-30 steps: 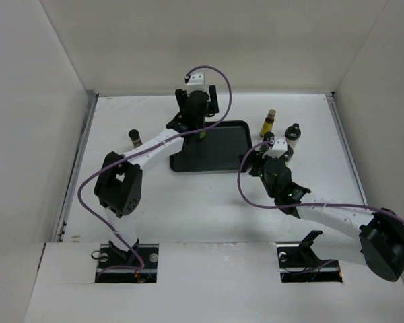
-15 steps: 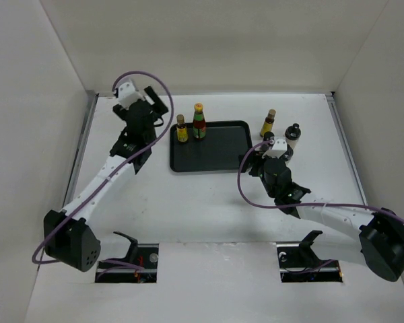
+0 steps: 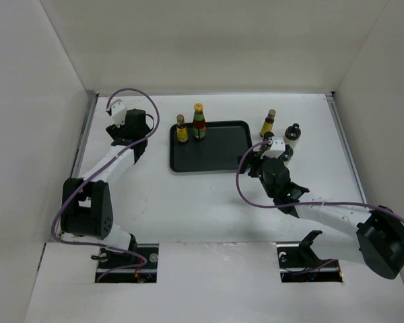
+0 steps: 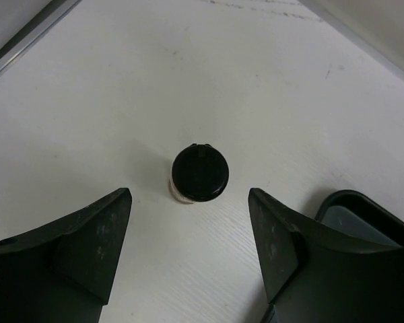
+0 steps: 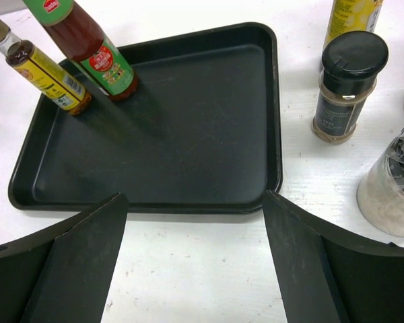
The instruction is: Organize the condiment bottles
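Note:
Seen from above in the left wrist view, a small pale bottle with a black cap (image 4: 200, 173) stands on the white table. My left gripper (image 4: 189, 199) is open just short of it, one finger on each side. In the top view the left gripper (image 3: 130, 126) hides that bottle. A green bottle (image 3: 199, 122) and a slim yellow bottle (image 3: 182, 129) stand at the back left of the black tray (image 3: 215, 151). My right gripper (image 5: 195, 200) is open and empty at the tray's (image 5: 161, 134) near right corner.
Right of the tray stand a dark black-capped shaker (image 5: 347, 87), a yellow bottle (image 5: 353, 17) and a pale jar (image 5: 390, 195). The tray's corner (image 4: 363, 208) lies just right of the left gripper's right finger. The left wall's metal edge (image 3: 83, 141) runs close to the left arm.
My left arm swung from the tray's back left to the far left and came down over the black-capped bottle, leaving the green and yellow bottles standing in the tray. The right arm barely moved.

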Controlling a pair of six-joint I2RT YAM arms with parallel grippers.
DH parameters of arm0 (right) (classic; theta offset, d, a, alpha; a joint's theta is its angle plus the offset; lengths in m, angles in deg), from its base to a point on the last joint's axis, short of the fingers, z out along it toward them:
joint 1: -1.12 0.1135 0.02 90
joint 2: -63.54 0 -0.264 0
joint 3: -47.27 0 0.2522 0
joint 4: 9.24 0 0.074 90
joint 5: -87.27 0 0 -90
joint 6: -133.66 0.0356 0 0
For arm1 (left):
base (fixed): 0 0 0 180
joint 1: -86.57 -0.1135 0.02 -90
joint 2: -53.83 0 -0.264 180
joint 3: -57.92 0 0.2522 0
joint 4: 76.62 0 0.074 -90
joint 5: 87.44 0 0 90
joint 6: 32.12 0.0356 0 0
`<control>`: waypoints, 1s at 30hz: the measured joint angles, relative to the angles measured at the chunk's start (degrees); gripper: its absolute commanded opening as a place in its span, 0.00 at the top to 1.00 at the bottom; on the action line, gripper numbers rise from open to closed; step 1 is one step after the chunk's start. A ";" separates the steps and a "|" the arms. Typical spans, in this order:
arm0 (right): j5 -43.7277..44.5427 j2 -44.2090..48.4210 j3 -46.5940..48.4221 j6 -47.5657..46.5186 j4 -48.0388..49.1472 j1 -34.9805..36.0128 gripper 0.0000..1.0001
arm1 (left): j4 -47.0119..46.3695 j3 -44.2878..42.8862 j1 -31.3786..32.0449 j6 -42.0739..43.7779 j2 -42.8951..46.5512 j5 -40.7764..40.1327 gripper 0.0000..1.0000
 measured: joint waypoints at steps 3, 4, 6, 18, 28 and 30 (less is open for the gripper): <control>-0.11 -0.07 0.00 0.00 0.04 0.00 0.12 | 0.33 -2.69 -1.01 -0.11 -4.37 0.63 0.32; -0.13 -0.20 0.00 0.00 0.07 0.00 0.12 | 0.44 -3.96 -1.18 -0.11 -5.90 1.05 0.32; -0.28 -0.50 0.00 0.00 0.02 0.00 0.12 | 0.44 -5.79 -1.55 -0.09 -8.11 1.66 0.33; -0.52 -0.63 0.00 -0.02 0.04 0.00 0.12 | 0.44 -6.78 -1.70 -0.17 -11.23 2.62 0.43; -0.52 0.00 -0.02 -0.02 0.02 -0.04 0.12 | -0.11 -6.67 -2.05 -0.42 -11.32 2.95 0.73; -0.50 0.92 -0.02 0.00 0.04 -0.17 0.12 | -0.50 -6.49 -2.08 -0.55 -11.32 2.93 0.77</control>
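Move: The small black-capped spice jar stands about 4 cm ahead of the left hand, in line with it, its middle some 7 cm below. On the right, the yellow-labelled bottle is about 19 cm right and 7 cm ahead of the hand, the red sauce bottle 26 cm right and 8 cm ahead; the black tray's middle is about 30 cm right and 4 cm ahead. From the right hand the jar is roughly 48 cm left and 14 cm ahead. The left fingers pinch the spice jar's black cap from both sides, a touch not yet there at the start. The hand first eases forward and down towards the jar, about 3.5 cm each way, with the fingers tipping down some 5 degrees, then holds still as they close from well open to the cap's width. ##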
